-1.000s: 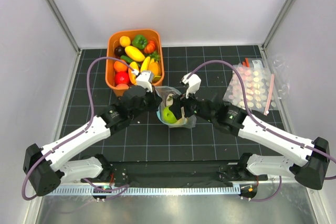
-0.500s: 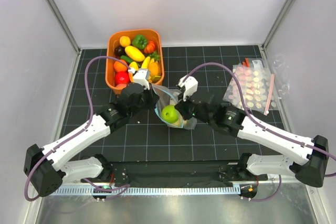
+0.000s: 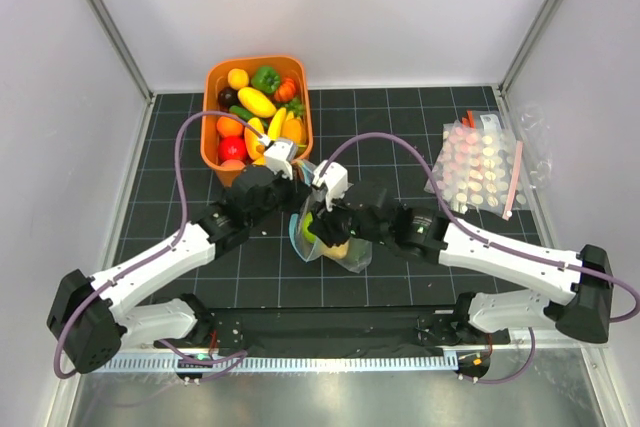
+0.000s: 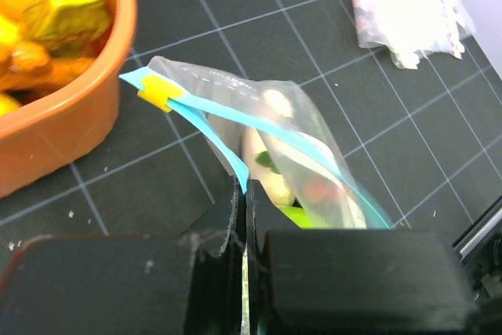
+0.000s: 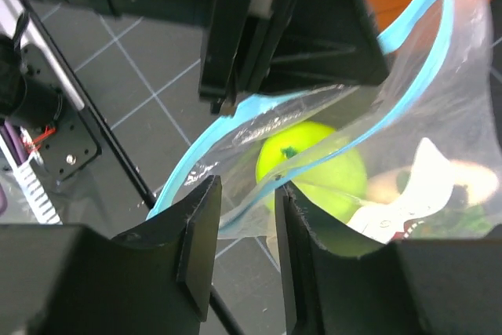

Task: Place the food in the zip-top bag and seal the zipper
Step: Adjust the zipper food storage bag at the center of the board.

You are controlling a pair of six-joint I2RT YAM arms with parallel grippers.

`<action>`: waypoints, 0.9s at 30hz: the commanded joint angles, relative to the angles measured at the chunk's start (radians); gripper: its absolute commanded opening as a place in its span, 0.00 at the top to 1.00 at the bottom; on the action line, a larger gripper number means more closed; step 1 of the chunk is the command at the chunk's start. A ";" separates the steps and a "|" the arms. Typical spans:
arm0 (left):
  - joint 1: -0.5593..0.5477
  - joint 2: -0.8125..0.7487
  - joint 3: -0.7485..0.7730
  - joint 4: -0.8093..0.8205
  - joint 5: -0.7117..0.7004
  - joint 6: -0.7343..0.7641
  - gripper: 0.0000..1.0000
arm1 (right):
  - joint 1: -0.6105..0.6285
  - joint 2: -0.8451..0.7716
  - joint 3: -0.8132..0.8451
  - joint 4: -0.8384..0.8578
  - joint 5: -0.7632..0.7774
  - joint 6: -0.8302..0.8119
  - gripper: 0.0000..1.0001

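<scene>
The clear zip-top bag [image 3: 350,252] stands in the middle of the mat with its mouth up. Its teal zipper [image 4: 223,115] carries a yellow slider [image 4: 154,92]. My left gripper [image 4: 241,190] is shut on the zipper strip at the bag's rim. Inside the bag lie the food pieces, a green apple [image 5: 314,166] and a white radish [image 5: 408,202]. My right gripper [image 5: 247,209] stands open at the bag's mouth, with the teal rim running between its fingers and touching the right one. From above, the right gripper [image 3: 312,222] partly covers the apple [image 3: 320,234].
An orange basket [image 3: 213,152] holding several toy fruits and vegetables stands at the back left, just behind the left gripper [image 3: 296,177]. Pink-dotted clear packs [image 3: 480,172] lie at the right. White walls close in the black gridded mat.
The right gripper has swung left from the bag's right side to its mouth, shut and half reopened. The bag has shifted a little toward the near edge. The left grip is unchanged.
</scene>
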State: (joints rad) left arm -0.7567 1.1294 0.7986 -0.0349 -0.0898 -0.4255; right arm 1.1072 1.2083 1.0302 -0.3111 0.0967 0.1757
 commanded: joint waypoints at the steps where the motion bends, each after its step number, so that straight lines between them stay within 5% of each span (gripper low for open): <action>1: 0.005 -0.010 -0.009 0.175 0.087 0.077 1.00 | 0.003 -0.065 -0.002 0.069 0.063 -0.002 0.59; 5: 0.005 0.047 0.027 0.158 0.136 0.105 1.00 | -0.003 -0.145 -0.054 0.112 0.149 -0.002 0.50; 13: 0.007 0.096 0.045 0.153 0.099 0.134 1.00 | -0.024 -0.257 -0.119 0.182 0.067 -0.021 0.22; 18: 0.007 0.070 0.013 0.197 0.048 0.134 1.00 | -0.095 -0.241 -0.104 0.176 0.115 0.007 0.20; 23: 0.007 0.027 -0.044 0.332 0.022 0.131 1.00 | -0.384 -0.234 -0.139 0.216 -0.063 0.131 0.22; 27: 0.007 0.064 -0.030 0.420 0.173 0.168 1.00 | -0.524 -0.263 -0.200 0.254 -0.143 0.211 0.23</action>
State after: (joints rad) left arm -0.7567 1.1900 0.7494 0.2108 -0.0170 -0.2985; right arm 0.6388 0.9787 0.8577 -0.1314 0.0555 0.2989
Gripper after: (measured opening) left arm 0.014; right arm 0.778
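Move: The bag's open zipper lip runs between the right fingers, already part open; the bag's middle lies about 3 cm ahead of that hand, 1 cm to its right and 6 cm below, with the green apple some 2 cm ahead, 3 cm left and 6 cm down. From the left hand, which grips the lip, the bag's middle is roughly 7 cm back, 6 cm right and 7 cm lower, the yellow zipper end 6 cm straight ahead, and the orange bin 17 cm ahead and 10 cm left. The right fingers come free of the zipper lip, opening wide as that hand lifts some 6 cm with a drift to the right, then swings forward and right, away from the lip to beyond the bag's far right side, turning clockwise nearly 30 degrees. The left hand keeps its pinch on the lip, shifting about 2 cm right and tipping its fingers up a little. ##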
